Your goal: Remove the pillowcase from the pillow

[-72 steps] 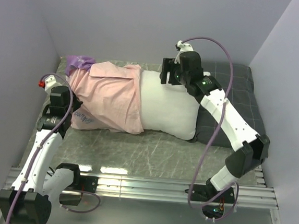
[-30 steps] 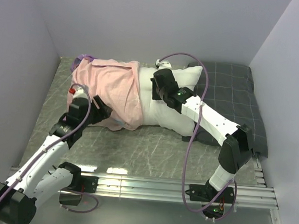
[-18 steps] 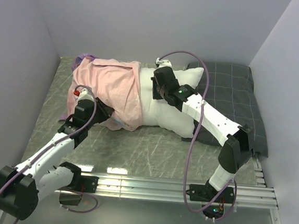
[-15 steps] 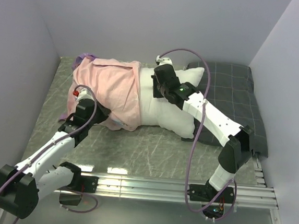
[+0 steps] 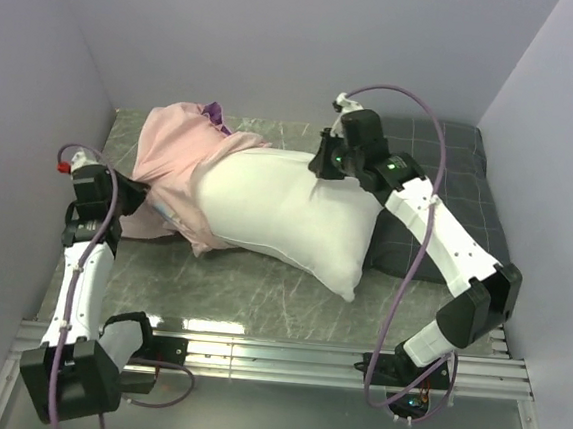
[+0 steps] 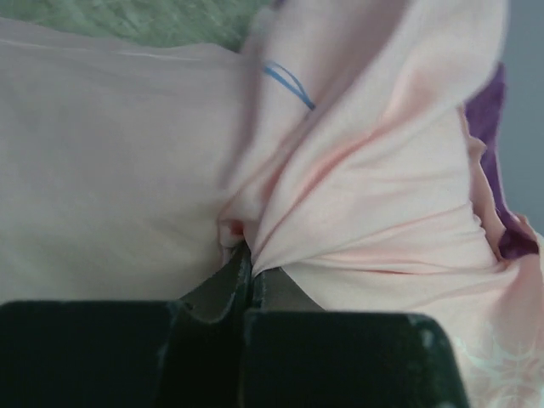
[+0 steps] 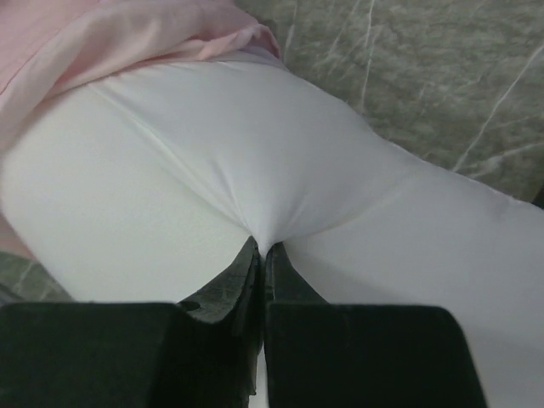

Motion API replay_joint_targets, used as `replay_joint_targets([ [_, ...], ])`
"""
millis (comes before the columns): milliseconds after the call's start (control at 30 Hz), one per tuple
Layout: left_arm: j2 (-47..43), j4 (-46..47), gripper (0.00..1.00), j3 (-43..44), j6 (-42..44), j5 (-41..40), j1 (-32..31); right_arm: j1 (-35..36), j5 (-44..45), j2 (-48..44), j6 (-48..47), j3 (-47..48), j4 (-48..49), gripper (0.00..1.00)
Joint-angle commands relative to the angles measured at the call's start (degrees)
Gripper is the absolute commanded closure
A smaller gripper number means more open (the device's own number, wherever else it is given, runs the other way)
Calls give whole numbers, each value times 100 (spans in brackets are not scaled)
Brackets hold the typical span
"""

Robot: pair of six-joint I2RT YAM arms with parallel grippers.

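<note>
The white pillow lies across the middle of the table, most of it bare. The salmon-pink pillowcase is bunched over its left end, with a purple bit showing at the back. My left gripper is shut on a pinch of the pillowcase at the left; its fingertips meet on gathered pink folds. My right gripper is shut on the pillow's far edge and lifts it; white cloth puckers into its closed fingers.
A dark grey checked pillow lies at the right, under the right arm and the white pillow's right end. Walls close in on the left, back and right. Grey marbled tabletop shows in front of the pillow.
The left gripper closed on the pillowcase and pulled left. The right gripper lifted the pillow up and right. Much more white pillow is bare now, and the pillowcase has bunched to the left.
</note>
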Motion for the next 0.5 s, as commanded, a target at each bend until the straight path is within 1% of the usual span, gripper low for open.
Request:
replay_joint_targets([
  [0,184,234,100,-230,107,-280,1185,-1247,808,-1029,-134,-278,305,100],
  [33,247,322,99,-431,54,261,1518,-1319,747,-1091,-125,-462,349,100],
  [67,308,444,100,-528,27,510,1625,-1354,694,-1161,-125,-524,367,100],
  [167,379,972,99,-924,-43,1125,1653,-1320,467,-1188,-90,-683,446,100],
  [233,213,1236,99,-1205,-140,1215,1627,-1135,474,-1170,-98,-806,543,100],
  [300,72,1193,99,-1276,-70,1189,1600,-934,544,-1118,-203,-859,552,98],
  [333,37,1167,99,-1294,-26,1180,1583,-828,614,-1100,-247,-850,526,92],
  [367,-7,1140,99,-1303,1,1180,1574,-531,719,-1126,-344,-859,517,83],
  [400,-103,1131,100,-1329,36,1232,1565,-363,1059,-1161,-379,-868,499,64],
  [433,-165,1131,100,-1373,36,1259,1539,-135,1202,-1240,-432,-876,516,55],
  [467,-227,1149,99,-1408,10,1294,1521,233,1308,-1267,-519,-885,543,40],
])
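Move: The pillow's bare white body is pinched near its far edge by the right hand; its middle lies about 8 cm back, 6 cm to the left and 15 cm below that hand. The grey cushion is some 28 cm to the right of the right hand, 5 cm back and 25 cm lower. The left hand holds the bunched pink pillowcase, whose middle is about 11 cm to its right, 2 cm ahead and 12 cm below; the pillow's middle is roughly 31 cm to its right, level with it and 12 cm below. The pillow, still pinched at its top, is drawn about 4 cm to the right by the right hand, away from the left hand; the right hand then sinks a couple of centimetres and opens its fingers about halfway, letting go. The left hand keeps its pinch on the pillowcase, sinking some 7 cm and easing back nearly 3, rolling about 15 degrees left side down. ##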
